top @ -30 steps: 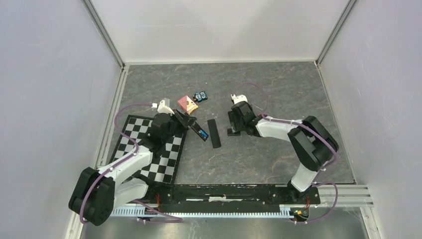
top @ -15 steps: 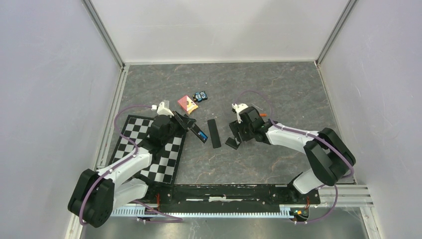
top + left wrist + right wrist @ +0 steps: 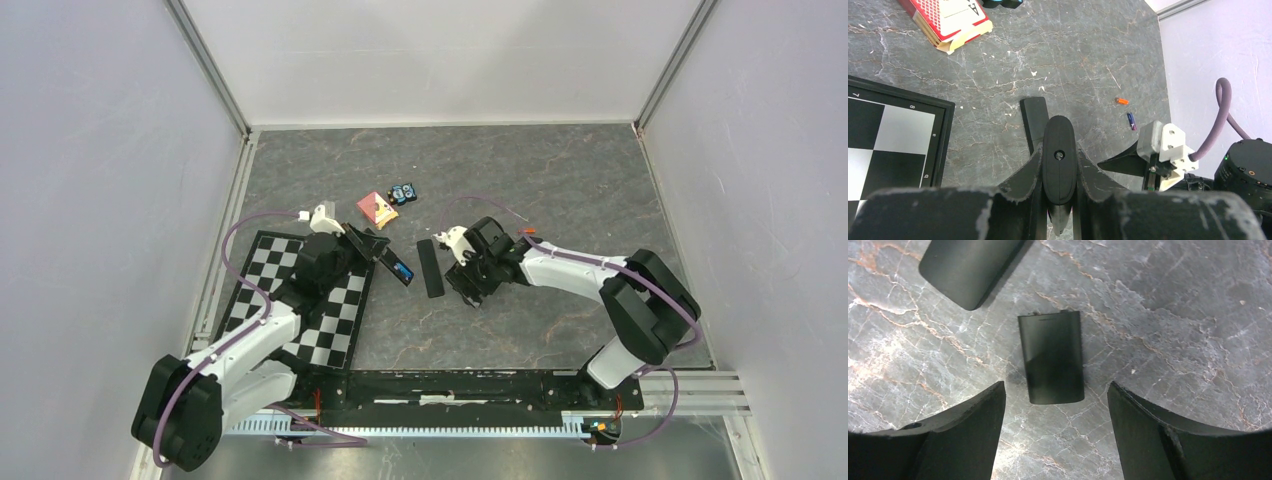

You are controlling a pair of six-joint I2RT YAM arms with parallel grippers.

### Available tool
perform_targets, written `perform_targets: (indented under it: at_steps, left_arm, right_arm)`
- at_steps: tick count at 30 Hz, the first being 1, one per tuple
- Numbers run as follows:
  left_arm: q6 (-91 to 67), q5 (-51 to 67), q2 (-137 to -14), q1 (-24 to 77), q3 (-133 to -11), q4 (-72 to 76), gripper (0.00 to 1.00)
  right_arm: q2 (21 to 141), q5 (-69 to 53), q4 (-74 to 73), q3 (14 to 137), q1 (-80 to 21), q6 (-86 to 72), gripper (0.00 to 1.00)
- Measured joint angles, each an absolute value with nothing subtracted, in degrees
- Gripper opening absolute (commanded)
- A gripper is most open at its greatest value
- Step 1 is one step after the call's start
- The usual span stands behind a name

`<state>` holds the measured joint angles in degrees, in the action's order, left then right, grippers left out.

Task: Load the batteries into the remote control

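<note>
My left gripper [image 3: 1059, 150] is shut on a black remote control [image 3: 1059, 167], held well above the table past the chessboard's corner. From above, a blue patch shows on the held remote [image 3: 403, 270]. A second long black piece [image 3: 430, 268] lies flat beside it. Further right, my right gripper [image 3: 1055, 390] hangs open over a small black rectangular cover [image 3: 1052, 357] lying on the stone, which it does not touch. Two batteries, one orange [image 3: 1121, 101] and one purple [image 3: 1131, 121], lie loose behind the right gripper [image 3: 465, 285].
A chessboard [image 3: 300, 300] covers the near left. A red card box [image 3: 377, 208] and a blue-and-black gadget [image 3: 403, 192] lie behind the left gripper [image 3: 372, 245]. The end of the long black piece [image 3: 968, 270] is close to the cover.
The right arm has swung left toward the long black piece, and its jaws have opened a little wider. The left arm and its remote have barely moved.
</note>
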<state>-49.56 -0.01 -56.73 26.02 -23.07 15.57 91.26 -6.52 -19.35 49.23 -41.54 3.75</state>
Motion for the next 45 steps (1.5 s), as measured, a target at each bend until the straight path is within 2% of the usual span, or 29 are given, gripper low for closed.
perform_targets:
  at_steps: [6, 18, 23, 26, 34, 45]
  left_arm:
    - [-49.5, 0.0, -56.7, 26.0, -23.1, 15.1, 0.02]
    - [-49.1, 0.0, -56.7, 25.7, -22.8, 15.0, 0.02]
    - [-48.8, 0.0, -56.7, 25.7, -22.5, 15.1, 0.02]
    - [-48.7, 0.0, -56.7, 25.6, -22.4, 15.0, 0.02]
    - [-48.1, 1.3, -57.6, 25.6, -22.4, 15.7, 0.02]
    - [-47.9, 8.8, -71.0, 26.5, -23.9, 26.7, 0.02]
  right_arm:
    - [94.2, -5.5, -23.2, 52.6, -42.8, 6.3, 0.61]
    - [98.0, -3.9, -30.3, 57.8, -42.8, 7.0, 0.54]
    - [98.7, -3.8, -31.4, 58.7, -42.9, 7.9, 0.39]
    - [99.4, -3.8, -32.0, 59.5, -42.9, 7.8, 0.34]
    - [98.5, -3.9, -30.3, 58.7, -43.0, 7.3, 0.32]
    - [86.0, -4.6, -26.2, 53.5, -43.1, 3.7, 0.33]
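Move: The black battery cover lies with its near end between the right fingers; its middle is about 2 cm ahead, 2 cm left and 1 cm below. The second remote rests about 7 cm ahead and 10 cm left of the right hand, while the open remote control is held some 3 cm ahead, 16 cm left and 10 cm up. From the left hand, the cover is about 18 cm right, 5 cm back and 13 cm down. Close the right gripper on the near end of the battery cover while sinking under 1 cm and tilting the hand's left side down some 10 degrees. Then raise the pinched cover about 5 cm, tilting back. Hold the remote control in the left grip throughout and, near the end, bring it right and down about 3 cm each towards the cover, turning slightly clockwise. ##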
